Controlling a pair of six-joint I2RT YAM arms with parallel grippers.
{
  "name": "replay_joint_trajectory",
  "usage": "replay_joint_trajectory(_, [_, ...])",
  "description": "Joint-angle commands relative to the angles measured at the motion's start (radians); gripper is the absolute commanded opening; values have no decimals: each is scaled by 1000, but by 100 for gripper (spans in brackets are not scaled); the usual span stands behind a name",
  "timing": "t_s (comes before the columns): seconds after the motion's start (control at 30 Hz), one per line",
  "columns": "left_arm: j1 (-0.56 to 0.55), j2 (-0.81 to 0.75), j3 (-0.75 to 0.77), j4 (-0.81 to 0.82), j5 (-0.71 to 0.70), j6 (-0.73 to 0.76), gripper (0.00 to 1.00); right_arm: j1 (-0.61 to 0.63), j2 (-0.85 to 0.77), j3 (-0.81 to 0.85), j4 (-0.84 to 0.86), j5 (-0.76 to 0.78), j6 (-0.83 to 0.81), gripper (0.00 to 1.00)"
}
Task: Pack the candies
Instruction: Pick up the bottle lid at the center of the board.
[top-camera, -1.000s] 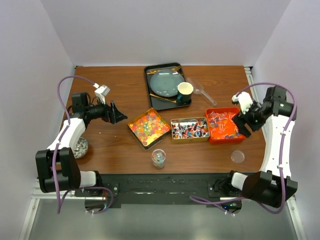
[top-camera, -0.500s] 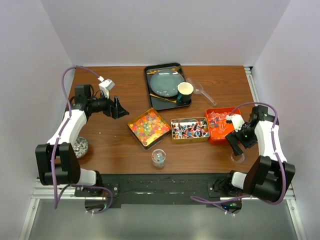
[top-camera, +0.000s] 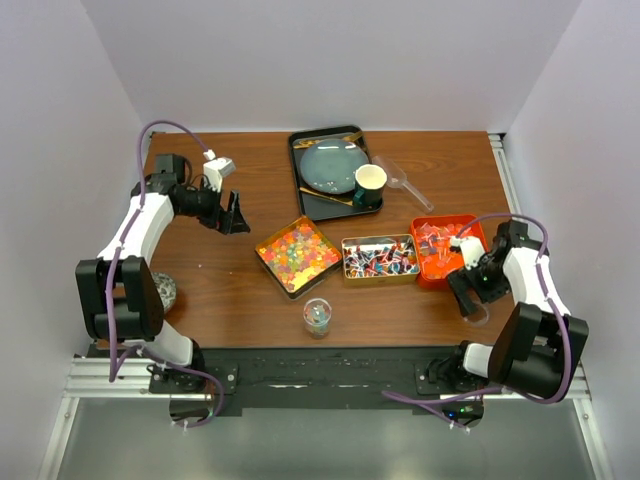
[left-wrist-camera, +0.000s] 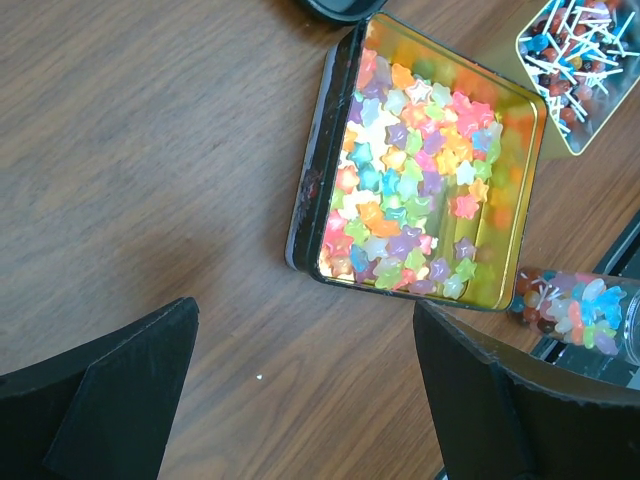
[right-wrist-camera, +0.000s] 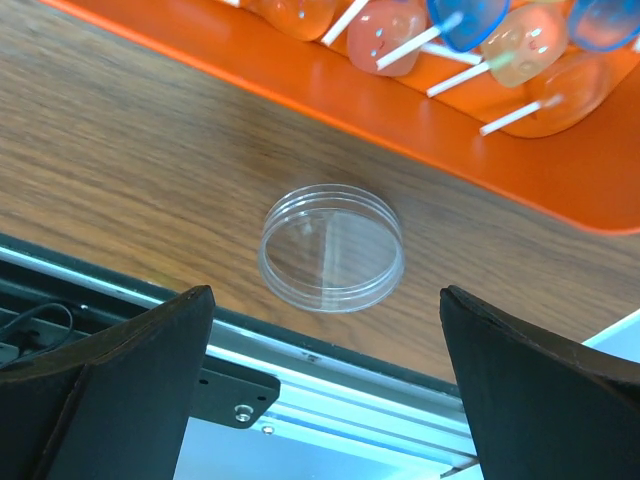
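Note:
Star-shaped candies fill a square tin (top-camera: 297, 255) (left-wrist-camera: 420, 170). A gold tin (top-camera: 380, 258) (left-wrist-camera: 590, 60) holds small wrapped lollipops, and an orange tray (top-camera: 445, 250) (right-wrist-camera: 450, 130) holds larger ones. A small clear jar (top-camera: 318, 317) (left-wrist-camera: 585, 310) with mixed candies stands near the front edge. Its clear lid (right-wrist-camera: 332, 248) lies flat by the front edge. My right gripper (top-camera: 470, 295) (right-wrist-camera: 327, 320) hangs open just above the lid, one finger on each side. My left gripper (top-camera: 235, 215) (left-wrist-camera: 305, 330) is open and empty over bare wood, left of the star tin.
A black tray (top-camera: 300, 150) at the back carries a grey plate and a green cup (top-camera: 369, 183). A clear scoop (top-camera: 400, 180) lies to its right. A silver ball (top-camera: 160, 293) sits by the left arm. The metal rail (right-wrist-camera: 300, 400) runs below the table's front edge.
My right arm swung from above the orange tray to the front edge over the lid, its jaws spreading wider. My left arm shifted slightly toward the back.

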Motion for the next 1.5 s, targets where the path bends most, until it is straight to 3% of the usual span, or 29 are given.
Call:
replay_joint_trajectory(0.0, [0, -14, 20, -2, -22, -13, 93, -1, -8, -44, 37, 42, 0, 99])
replay_joint_trajectory(0.2, [0, -41, -11, 24, -22, -36, 93, -1, 6, -88, 78, 93, -9, 99])
replay_joint_trajectory(0.6, [-1, -41, -38, 56, -8, -64, 93, -1, 93, -72, 107, 45, 15, 95])
replay_joint_trajectory(0.87, [-1, -38, -63, 79, -4, -82, 93, -1, 84, -107, 147, 65, -5, 83])
replay_joint_trajectory(0.97, [-1, -38, -70, 90, 1, -85, 92, -1, 63, -125, 164, 82, -22, 75])
replay_joint_trajectory(1.0, [-1, -38, -74, 91, 2, -88, 92, -1, 58, -128, 167, 87, -22, 67])
replay_joint_trajectory(1.13, [-1, -38, -84, 113, 13, -100, 92, -1, 56, -142, 163, 97, -25, 58])
replay_joint_trajectory(1.33, [-3, -35, -95, 143, 42, -120, 92, -1, -28, -75, 57, 85, -23, 52])
replay_joint_trajectory(1.47, [-3, -37, -132, 238, 108, -191, 91, 1, -102, 156, -163, -20, -43, 53])
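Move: The clear bottle lid lies almost under the right hand, about 4 cm below, 2 cm back towards the base and 1 cm to its right. The orange box stands beyond the lid, its middle some 14 cm ahead of this hand and 6 cm left, about 3 cm lower; the lollipop tin is roughly 12 cm ahead and 23 cm left. From the left hand the lid is about 60 cm right, 20 cm back and 13 cm lower. The lid is straddled by the right hand's wide-open, downward-pointing fingers, which sink about 4 cm, easing some 2 cm back on the way, until they are down around it near the table's front edge. They then close by roughly a third, pinch the rim from both sides, and lift about 3 cm straight up, keeping that grip. ##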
